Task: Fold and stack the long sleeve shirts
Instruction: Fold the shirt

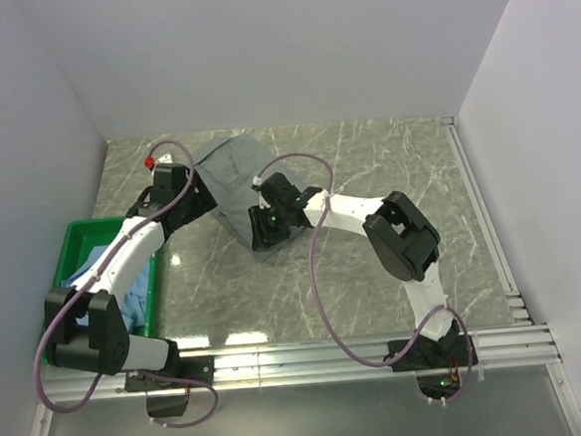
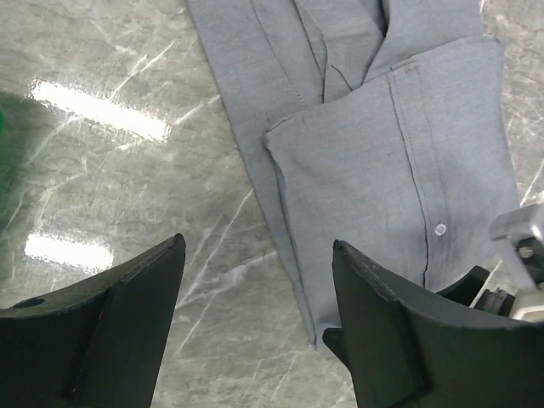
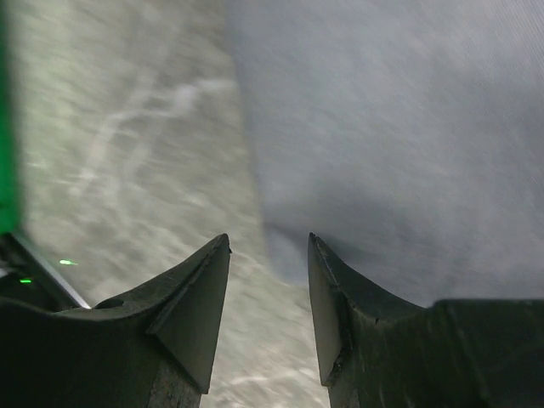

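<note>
A muted grey-green long sleeve shirt (image 1: 229, 167) lies folded on the marble table, its button placket facing up in the left wrist view (image 2: 382, 136). My left gripper (image 1: 201, 199) hovers at the shirt's left edge. It is open, with bare table and the cloth's hem between its fingers (image 2: 259, 246). My right gripper (image 1: 262, 236) sits low at the shirt's near corner, open, with nothing between its fingers (image 3: 268, 242). The cloth (image 3: 399, 127) lies just beyond the right fingertip. A light blue shirt (image 1: 132, 304) lies crumpled in the green bin.
The green plastic bin (image 1: 72, 233) stands at the table's left side, under the left arm. Its wall shows at the left edge of the right wrist view (image 3: 4, 127). White walls close in the table on three sides. Metal rails run along the near and right edges.
</note>
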`<control>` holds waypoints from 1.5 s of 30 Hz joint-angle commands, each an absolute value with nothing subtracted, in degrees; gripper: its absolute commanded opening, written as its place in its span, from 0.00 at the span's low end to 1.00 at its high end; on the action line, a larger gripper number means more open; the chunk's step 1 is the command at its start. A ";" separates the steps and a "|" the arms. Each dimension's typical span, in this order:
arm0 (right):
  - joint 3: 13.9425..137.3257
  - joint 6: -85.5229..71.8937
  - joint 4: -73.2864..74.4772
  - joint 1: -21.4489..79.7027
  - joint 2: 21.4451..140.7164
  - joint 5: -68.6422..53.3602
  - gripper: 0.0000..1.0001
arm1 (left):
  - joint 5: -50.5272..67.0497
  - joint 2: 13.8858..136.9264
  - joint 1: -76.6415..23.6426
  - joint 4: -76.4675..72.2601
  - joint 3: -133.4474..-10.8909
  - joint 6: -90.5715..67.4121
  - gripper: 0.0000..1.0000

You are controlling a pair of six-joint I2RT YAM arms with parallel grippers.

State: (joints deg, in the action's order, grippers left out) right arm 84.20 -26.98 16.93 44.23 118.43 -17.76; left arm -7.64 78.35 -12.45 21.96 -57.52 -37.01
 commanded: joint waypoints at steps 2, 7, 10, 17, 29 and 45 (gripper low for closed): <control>84.20 -23.30 23.97 43.59 119.18 -16.08 0.49 | -8.44 79.01 -12.13 21.01 -59.32 -35.86 0.75; 83.85 -16.45 32.68 42.89 119.36 -15.82 0.49 | -7.30 80.94 -12.13 21.18 -60.55 -36.38 0.75; 80.78 -14.24 37.96 41.40 117.35 -13.01 0.49 | -6.51 81.21 -12.13 20.74 -60.56 -36.91 0.75; 66.03 -19.59 37.36 28.58 106.01 -8.28 0.50 | -4.57 83.49 -12.13 19.87 -60.91 -36.83 0.76; 63.90 -21.71 27.61 27.25 93.17 -10.37 0.51 | -1.49 98.59 -13.36 16.52 -67.85 -38.23 0.59; 62.14 -23.90 22.16 30.40 89.91 -15.55 0.51 | -8.00 109.33 -13.36 18.19 -67.59 -44.03 0.15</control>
State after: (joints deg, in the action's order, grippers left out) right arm 61.58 -22.90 25.78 28.99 92.68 -13.89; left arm -5.48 108.73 -13.21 17.85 -69.17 -41.80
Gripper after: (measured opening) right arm 0.506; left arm 0.164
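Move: The upper layer's left corner on the folded shirt, which the left hand is about to take, lies about 6 cm ahead of it, 3 cm to its right and 13 cm below. From that corner, the shirt's near corner is some 13 cm nearer and 11 cm farther right. That near corner is 3 cm back from the right hand, level sideways, and 4 cm below; the shirt's right corner is about 8 cm ahead and 16 cm right of the right hand. Downward, slowly at first and then faster, the left hand sinks some 12 cm and reaches about 6 cm forward and slightly right, tipping about 15 degrees steeper as its fingers close and pinch the layer's corner. The right hand, half open, eases down, back and right by the near corner, sweeps fast to the right along the near edge, then lifts about 6 cm and drifts slightly left. ##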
